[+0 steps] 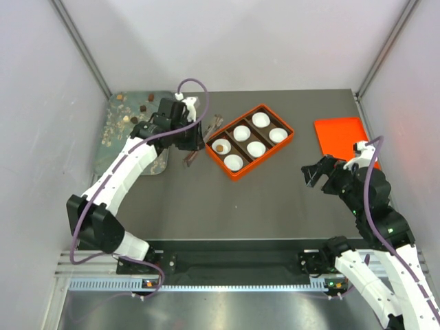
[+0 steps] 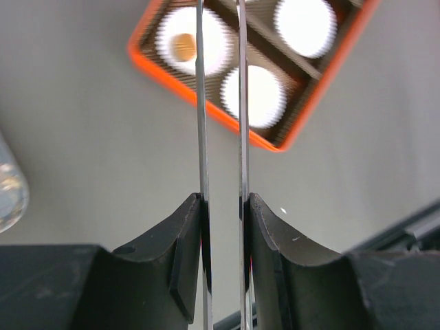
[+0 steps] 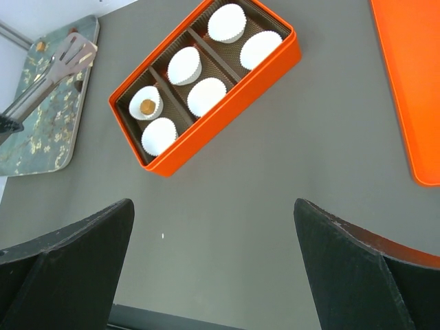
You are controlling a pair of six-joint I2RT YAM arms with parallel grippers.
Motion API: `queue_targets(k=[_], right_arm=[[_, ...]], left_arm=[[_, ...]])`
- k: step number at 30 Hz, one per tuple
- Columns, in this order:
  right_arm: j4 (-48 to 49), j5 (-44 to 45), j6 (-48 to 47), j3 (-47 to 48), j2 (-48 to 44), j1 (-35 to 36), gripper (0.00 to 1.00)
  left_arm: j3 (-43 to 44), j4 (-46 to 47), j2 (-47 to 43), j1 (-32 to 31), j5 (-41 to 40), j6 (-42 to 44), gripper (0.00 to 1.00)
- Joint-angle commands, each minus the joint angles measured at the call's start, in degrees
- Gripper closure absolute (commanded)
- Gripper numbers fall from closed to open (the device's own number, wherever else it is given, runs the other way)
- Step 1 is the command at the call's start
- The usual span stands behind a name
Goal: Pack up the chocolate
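Observation:
A tan chocolate (image 1: 219, 146) (image 2: 182, 45) (image 3: 147, 106) sits in the left-end paper cup of the orange box (image 1: 265, 157) (image 2: 313, 103) (image 3: 227, 113). Several dark and tan lumps (image 1: 142, 108) lie on the patterned tray (image 1: 117, 134) (image 3: 41, 137) at the far left. My left gripper (image 1: 199, 142) (image 2: 223, 199) is shut on thin metal tongs (image 1: 214, 125) (image 2: 201, 103) (image 3: 48, 75) just left of the box. The blades point toward the box and leave the top of the left wrist view. My right gripper (image 1: 311, 172) (image 3: 213, 206) hangs open and empty over bare table, right of the box.
The other white paper cups (image 1: 256, 148) (image 3: 206, 96) in the box hold nothing. An orange lid (image 1: 342, 134) (image 3: 409, 75) lies flat at the back right. Grey walls enclose the table on three sides.

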Motion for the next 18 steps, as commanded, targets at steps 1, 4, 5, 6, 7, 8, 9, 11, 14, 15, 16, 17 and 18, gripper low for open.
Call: queue_targets(k=[1,4,5,6,7,8,9,11,14,15,16,17,18], right_arm=[[0.6,0.9,0.5,1.5,0.7,0.6,0.00],[0.9,0.8,0.6,1.5,1.1,0.6,0.00],[1.0,0.7,0.6,1.5,1.2,0.5,0.00],[0.9,0.7,0.7,1.5,1.3,0.6,0.00],[1.0,0.6,0.6,1.7,1.4,0.6,0.00],[0.9,0.7,0.7,1.6,1.5,0.6,0.00],[1.0,0.5,0.7,1.6,1.5,0.6,0.00],[1.0,0.4,0.8,1.5,1.5,0.6,0.00],[0.9,0.5,1.0,1.5,1.4,0.5,0.00],[0.9,0.5,1.3,1.5,1.5,0.6,0.00],[0.9,0.4,1.3,1.3,1.5,0.6,0.00],[0.9,0.4,1.4,1.3,1.5,0.6,0.00],[0.9,0.4,1.5,1.3,1.4,0.6,0.00]], left_arm=[[1.4,1.0,-2.9,-3.0,1.7,2.2,0.75],[0.5,1.1,-2.7,-5.8,3.2,1.6,0.75],[-0.1,1.0,-2.4,-6.6,3.2,1.6,0.75],[-0.3,0.9,-2.3,-7.4,2.7,1.5,0.75],[-0.5,0.6,-1.9,-8.6,1.9,1.4,0.75],[-0.7,0.3,-1.2,-9.1,1.0,1.4,0.75],[-1.2,0.2,-0.9,-9.4,0.9,1.8,0.75],[-1.6,0.2,0.1,-10.6,0.9,1.6,0.75],[-1.9,0.2,1.1,-12.2,-0.9,0.8,0.75],[-1.8,-0.2,1.5,-13.0,-1.6,0.6,0.75],[-1.8,-0.4,2.0,-13.3,-2.2,0.5,0.75],[-1.9,-0.5,2.2,-13.5,-2.8,0.6,0.75],[-2.0,-0.6,2.6,-13.6,-3.0,0.6,0.75]])
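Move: The tongs in the left hand's grip are on their way to the near-left corner cup of the box, still empty, some 4 cm ahead of the hand point, 11 cm to its right and 19 cm below. The filled cup is about 10 cm ahead and 7 cm right; the upper middle cup about 15 cm ahead and 14 cm right. From the right hand the corner cup lies roughly 15 cm ahead, 19 cm left and 24 cm below. The tongs, still gripped in the left hand, are swung to the right and back, about 7 cm and 5 cm, so that their ends come over the left part of the box towards the near-left corner cup. The hand turns some 15 degrees clockwise, stays high at first, then sinks about 4 cm; its fingers keep their hold. ##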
